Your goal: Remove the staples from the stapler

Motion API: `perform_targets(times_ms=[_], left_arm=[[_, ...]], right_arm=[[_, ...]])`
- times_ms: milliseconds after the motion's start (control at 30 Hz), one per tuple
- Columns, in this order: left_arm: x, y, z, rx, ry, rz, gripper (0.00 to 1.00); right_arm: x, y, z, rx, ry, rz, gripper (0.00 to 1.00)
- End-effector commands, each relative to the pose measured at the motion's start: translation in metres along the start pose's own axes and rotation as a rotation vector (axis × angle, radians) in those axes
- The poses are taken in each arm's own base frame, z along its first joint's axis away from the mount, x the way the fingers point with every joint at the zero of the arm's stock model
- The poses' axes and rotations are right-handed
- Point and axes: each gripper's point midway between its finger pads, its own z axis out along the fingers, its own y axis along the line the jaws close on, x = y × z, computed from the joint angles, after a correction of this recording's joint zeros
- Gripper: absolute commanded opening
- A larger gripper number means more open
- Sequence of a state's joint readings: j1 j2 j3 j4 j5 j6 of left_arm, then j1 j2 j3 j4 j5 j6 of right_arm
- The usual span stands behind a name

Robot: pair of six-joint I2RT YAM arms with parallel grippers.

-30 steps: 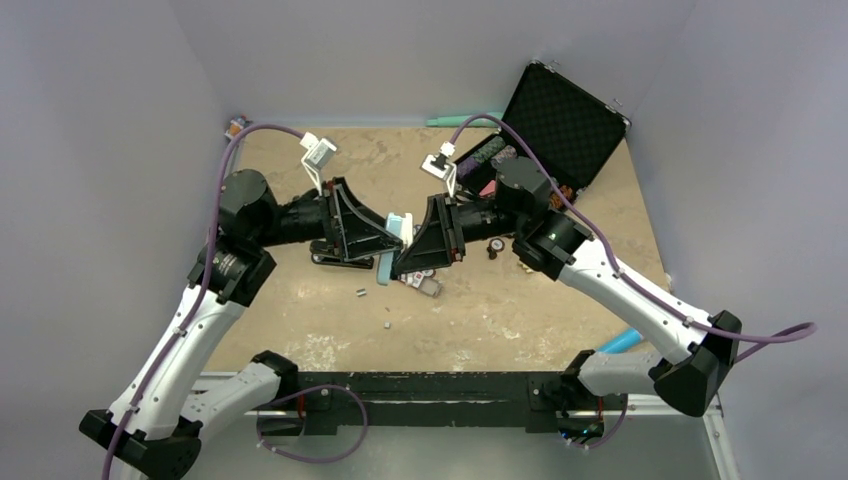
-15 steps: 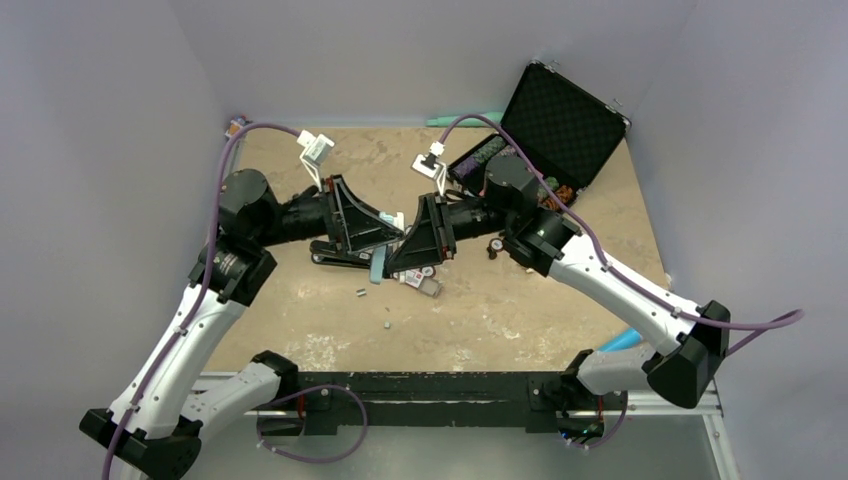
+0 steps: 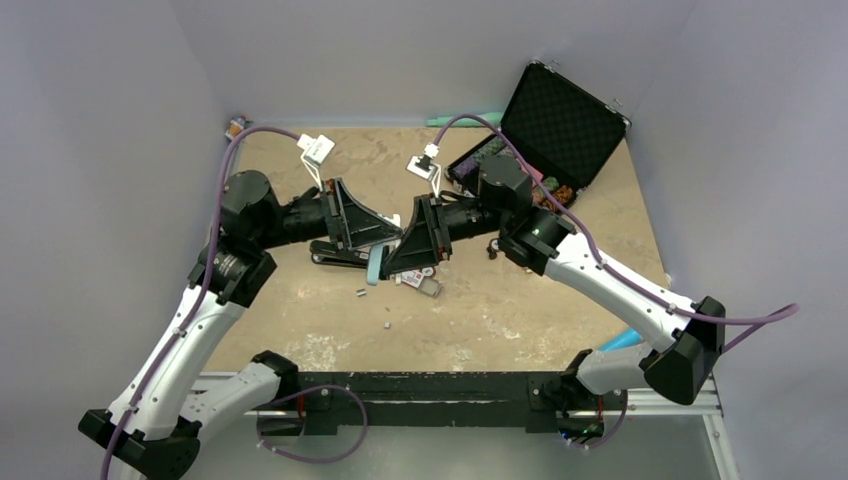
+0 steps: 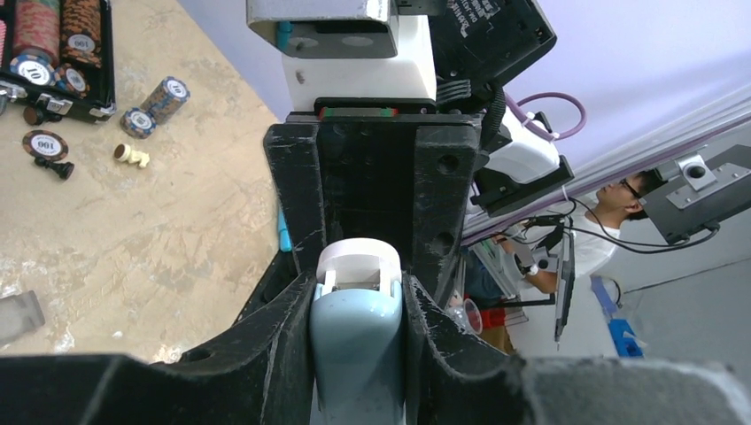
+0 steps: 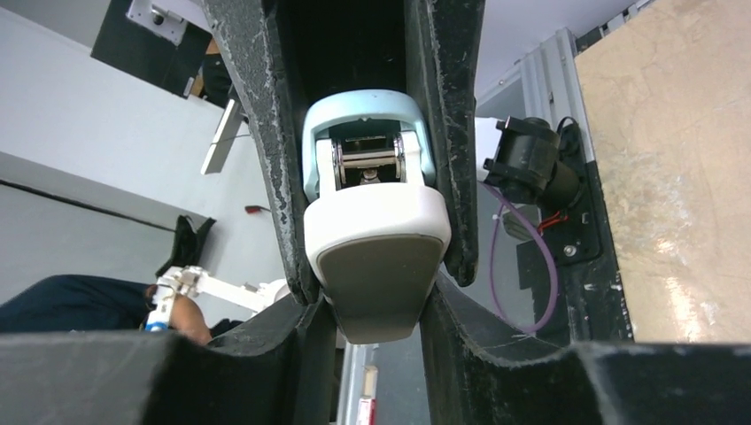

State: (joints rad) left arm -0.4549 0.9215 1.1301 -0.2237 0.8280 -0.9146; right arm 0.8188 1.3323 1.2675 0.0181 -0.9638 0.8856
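Observation:
Both grippers are shut on one small light-blue rounded block (image 3: 376, 265) with a white base, held above the table's middle. My left gripper (image 3: 385, 243) clamps its blue shell (image 4: 357, 354). My right gripper (image 3: 393, 262) clamps its white and grey end (image 5: 376, 230) from the opposite side. The long black stapler (image 3: 335, 257) lies on the table under the left gripper, mostly hidden by it. A tiny dark-grey strip of staples (image 3: 360, 293) lies on the table in front of it. Another small grey bit (image 3: 387, 324) lies nearer the front.
An open black case (image 3: 560, 120) with poker chips stands at the back right. Loose chips (image 4: 44, 143) and small pieces lie near it. A small red-and-white box (image 3: 415, 280) lies under the grippers. A blue object (image 3: 620, 342) sits by the right arm's base.
The right gripper and the light-blue block have shifted a little to the left; the left gripper has stayed nearly still. The right grip has held.

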Motion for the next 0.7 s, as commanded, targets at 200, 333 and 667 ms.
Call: perform_targets(times_ms=[200, 333, 667], left_arm=[[0.001, 0.013, -0.015, -0.193, 0.007, 0.0, 0.0], [0.001, 0.022, -0.022, -0.273, 0.009, -0.02, 0.0], [0.031, 0.105, -0.061, -0.711, 0.083, -0.187, 0.0]], right_arm=[[-0.011, 0.003, -0.011, 0.112, -0.104, -0.037, 0.77], [-0.012, -0.013, -0.016, 0.207, -0.142, -0.011, 0.77], [-0.002, -0.035, -0.027, 0.318, -0.18, 0.029, 0.77]])
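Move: The light-blue stapler is already gripped by both hands: its middle lies about 2 cm back, 1 cm left and 1 cm below the left hand point, and about 2 cm ahead, 1 cm left and 1 cm above the right. On the table, some 38 cm beneath the left hand, the loose staple strip lies about 5 cm ahead and 10 cm left, the black stapler some 13 cm ahead and 14 cm left, the red-white box 9 cm ahead and 1 cm right. Down and to the left, gathering speed, the left hand draws the light-blue stapler out of the right hand and towards the loose staple strip, about 8 cm in all and slightly forward, keeping its pinch while its fingers tip downward and swing forward, some 30 degrees. The right fingers first spread and let go; then that hand eases about 4 cm forward and down, turning clockwise. ##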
